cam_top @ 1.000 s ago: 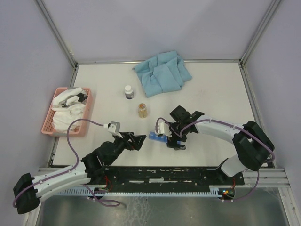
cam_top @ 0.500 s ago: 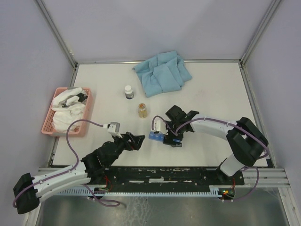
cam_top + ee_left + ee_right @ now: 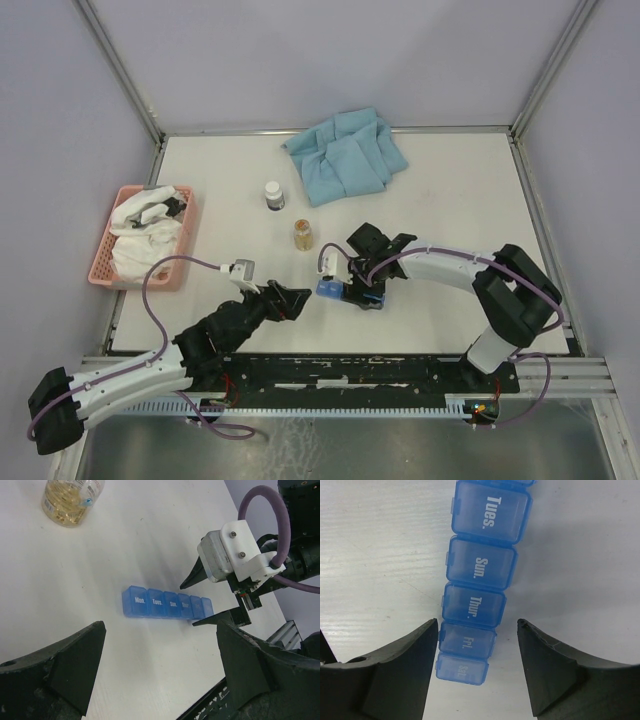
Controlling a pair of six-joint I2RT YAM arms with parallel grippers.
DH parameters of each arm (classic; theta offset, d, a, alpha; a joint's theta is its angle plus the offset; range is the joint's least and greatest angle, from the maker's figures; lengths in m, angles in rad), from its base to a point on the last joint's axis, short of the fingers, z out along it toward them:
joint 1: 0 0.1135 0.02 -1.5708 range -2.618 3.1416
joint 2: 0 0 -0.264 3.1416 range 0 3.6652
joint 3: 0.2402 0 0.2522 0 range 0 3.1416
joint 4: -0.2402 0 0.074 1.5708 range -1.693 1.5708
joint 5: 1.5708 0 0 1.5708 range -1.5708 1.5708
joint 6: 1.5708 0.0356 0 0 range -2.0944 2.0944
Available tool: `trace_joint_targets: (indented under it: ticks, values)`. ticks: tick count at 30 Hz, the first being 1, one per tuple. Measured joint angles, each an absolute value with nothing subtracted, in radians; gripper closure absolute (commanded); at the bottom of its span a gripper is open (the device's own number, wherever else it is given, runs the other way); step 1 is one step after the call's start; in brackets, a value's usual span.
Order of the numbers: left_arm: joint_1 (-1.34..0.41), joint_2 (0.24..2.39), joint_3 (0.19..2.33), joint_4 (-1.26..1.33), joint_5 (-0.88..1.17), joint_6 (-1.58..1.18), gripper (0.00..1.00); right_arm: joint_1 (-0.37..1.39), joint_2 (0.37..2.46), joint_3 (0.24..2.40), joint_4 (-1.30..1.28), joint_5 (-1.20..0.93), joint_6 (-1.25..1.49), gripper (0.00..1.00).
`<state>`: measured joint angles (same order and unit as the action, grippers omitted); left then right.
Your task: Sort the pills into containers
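The containers are the lidded compartments of a bright-blue strip (image 3: 329, 290), lying flat on the white table and labelled by day (image 3: 476, 575). My right gripper (image 3: 479, 630) straddles the strip's Fri./Sat. end (image 3: 202, 608), open. Its left finger (image 3: 400, 670) is at the strip's edge, while the right finger (image 3: 565, 675) stands clear of it. My left gripper (image 3: 160, 670) hovers open and holds nothing, just short of the strip's Mon. end (image 3: 134, 601). A clear bottle (image 3: 304, 235) with yellowish pills inside (image 3: 67, 502) stands beyond the strip.
A dark bottle with a white cap (image 3: 274, 195) stands behind the clear one. A crumpled blue cloth (image 3: 346, 155) lies at the back. A pink slatted basket (image 3: 104, 262) with white cloth sits at the left edge.
My right gripper has slid left along the table onto the strip's end, and its jaws have narrowed around it. The left arm has barely moved.
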<state>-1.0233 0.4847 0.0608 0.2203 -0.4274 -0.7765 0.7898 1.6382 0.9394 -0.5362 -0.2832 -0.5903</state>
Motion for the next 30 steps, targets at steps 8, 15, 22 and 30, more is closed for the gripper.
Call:
trace_joint_targets:
  ticks: [8, 15, 22, 30]
  values:
    - [-1.023, 0.493, 0.058, 0.249, -0.386, -0.831, 0.02, 0.798, 1.649, 0.953, -0.539, -0.276, -0.588, 0.54]
    - [-1.023, 0.513, 0.054, 0.284, -0.347, -0.870, 0.02, 0.784, 1.602, 0.953, -0.555, -0.311, -0.599, 0.60]
    - [-1.023, 0.550, 0.028, 0.373, -0.303, -0.925, 0.01, 0.734, 1.479, 0.953, -0.591, -0.400, -0.639, 0.61]
    - [-1.023, 0.608, 0.026, 0.490, -0.244, -0.959, 0.01, 0.699, 1.327, 0.953, -0.641, -0.509, -0.722, 0.63]
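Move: The right gripper is low, straddling the blue pill organizer near its right end; the organizer's middle lies about 4 cm to the left, 1 cm ahead and 1 cm below. The amber pill bottle stands some 14 cm ahead and 15 cm left of this gripper, the white bottle about 24 cm ahead and 22 cm left. From the left gripper, the organizer's middle is roughly 11 cm right, 3 cm ahead and 7 cm below. Close the right fingers across the organizer's Fri. compartment until they pinch its long sides, then lift it nearly straight up about 9 cm, tilting the wrist some 15 degrees so the fingers swing up to the left. Meanwhile bring the open left gripper about 4 cm right towards the organizer, slightly back and up, rolling its left side upward. ##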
